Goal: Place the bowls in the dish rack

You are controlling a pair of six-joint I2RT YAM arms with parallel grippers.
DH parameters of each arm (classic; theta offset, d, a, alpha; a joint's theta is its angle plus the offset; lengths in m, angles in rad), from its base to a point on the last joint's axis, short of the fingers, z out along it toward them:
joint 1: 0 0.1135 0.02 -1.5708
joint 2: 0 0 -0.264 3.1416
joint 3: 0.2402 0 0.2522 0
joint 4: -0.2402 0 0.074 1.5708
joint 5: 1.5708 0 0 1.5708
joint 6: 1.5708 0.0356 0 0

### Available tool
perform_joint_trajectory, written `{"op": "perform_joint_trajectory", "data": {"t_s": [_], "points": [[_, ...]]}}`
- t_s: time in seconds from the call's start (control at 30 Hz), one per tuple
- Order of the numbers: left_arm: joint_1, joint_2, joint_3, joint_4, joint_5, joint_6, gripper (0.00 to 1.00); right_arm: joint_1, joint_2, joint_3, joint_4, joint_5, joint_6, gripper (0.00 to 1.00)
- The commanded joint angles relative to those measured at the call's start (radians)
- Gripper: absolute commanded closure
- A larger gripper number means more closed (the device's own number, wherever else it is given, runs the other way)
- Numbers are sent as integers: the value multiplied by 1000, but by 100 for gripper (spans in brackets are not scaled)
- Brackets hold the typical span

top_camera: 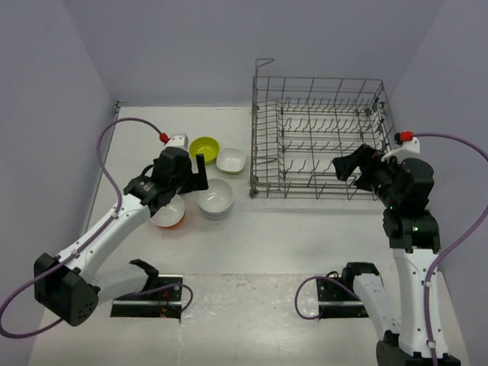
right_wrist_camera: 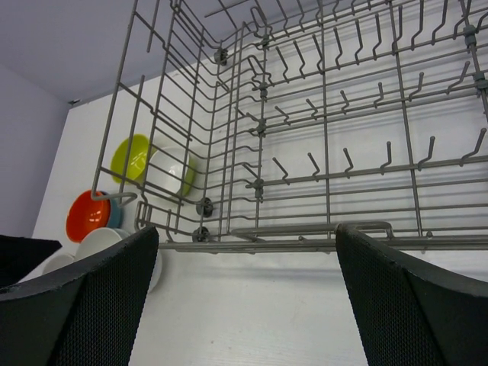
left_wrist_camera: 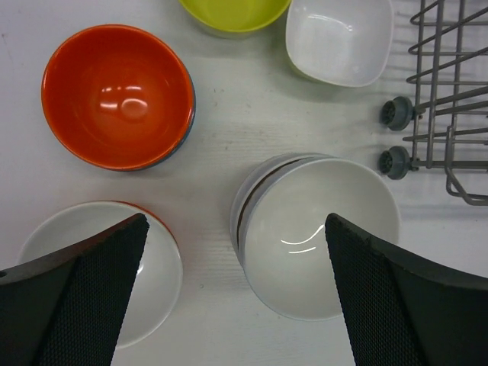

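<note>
The bowls stand on the white table left of the dish rack (top_camera: pixel 320 80), which has nothing in it. In the left wrist view I see an orange bowl (left_wrist_camera: pixel 118 95) nested in a blue bowl (left_wrist_camera: pixel 187 126), a yellow-green bowl (left_wrist_camera: pixel 232 11), a white squarish bowl (left_wrist_camera: pixel 339 38), a stack of white round bowls (left_wrist_camera: pixel 316 236) and an orange bowl with a white inside (left_wrist_camera: pixel 152 274). My left gripper (left_wrist_camera: pixel 235 219) is open and empty, hovering above the gap between the last two. My right gripper (right_wrist_camera: pixel 248 229) is open and empty, just outside the rack's near side (right_wrist_camera: pixel 305 245).
The rack's corner with two small wheels (left_wrist_camera: pixel 396 137) lies right of the white stack. Purple walls close the table at the back and sides. Black base plates (top_camera: pixel 149 299) sit at the near edge. The yellow-green bowl (right_wrist_camera: pixel 130 156) shows through the rack wires.
</note>
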State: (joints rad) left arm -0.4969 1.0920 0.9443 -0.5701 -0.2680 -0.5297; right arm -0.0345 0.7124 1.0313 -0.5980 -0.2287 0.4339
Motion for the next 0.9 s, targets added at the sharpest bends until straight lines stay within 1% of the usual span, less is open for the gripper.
{"op": "perform_joint_trajectory", "data": {"t_s": [0.0,0.13,0.3,0.33,0.4,0.47,0.5,0.6,0.73,0.77,0.8,0.83,0.87], "points": [[4,46,-4,50,6,42,0,-1,4,-4,10,-18,-6,1],[4,112,4,58,1,60,1,-1,12,-13,12,-12,-7,1],[4,144,-2,75,-19,66,7,-1,28,-11,-2,-11,-12,1],[4,149,-1,73,-17,66,13,-1,30,-13,-5,-9,-14,1],[4,161,-6,70,-14,66,19,-1,32,-13,-8,2,-14,1],[4,167,-13,67,3,68,21,-1,33,-13,-11,12,-14,1],[4,172,-18,68,10,69,25,-1,33,-13,-13,15,-12,1],[3,175,-35,72,64,69,32,-1,36,-11,-19,20,-14,1],[-8,178,-45,88,87,66,39,-1,42,-11,-26,23,-12,1],[-14,184,-45,88,88,66,50,-1,44,-11,-29,23,-14,1],[-18,190,-44,87,85,66,57,-1,45,-10,-31,25,-14,1],[-22,195,-42,84,79,65,61,-1,47,-8,-31,25,-14,1],[-26,198,-42,81,73,63,63,-1,47,-8,-32,25,-14,1]]}}
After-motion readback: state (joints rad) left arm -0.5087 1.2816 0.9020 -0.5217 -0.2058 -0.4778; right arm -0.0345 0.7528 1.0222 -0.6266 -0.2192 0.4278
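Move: The top bowl of the leaning large white stack is centred about 8 cm right of the left hand, 2 cm ahead and 11 cm below; its left rim is nearest. The white bowl over orange lies 10 cm left and 3 cm back; the orange bowl 9 cm left, 13 cm ahead; the small square white bowl 13 cm right, 16 cm ahead. From the right hand, the top bowl is some 36 cm left, 5 cm ahead and 25 cm below. No pinch shows yet: the left hand sinks about 7 cm, easing slightly right late on, to bring the top bowl's left rim between its fingers, one on the inner side, one outside. It tips down some 10 degrees while the wide-open fingers close to under half. The empty right hand, still open, lowers about 2 cm. ##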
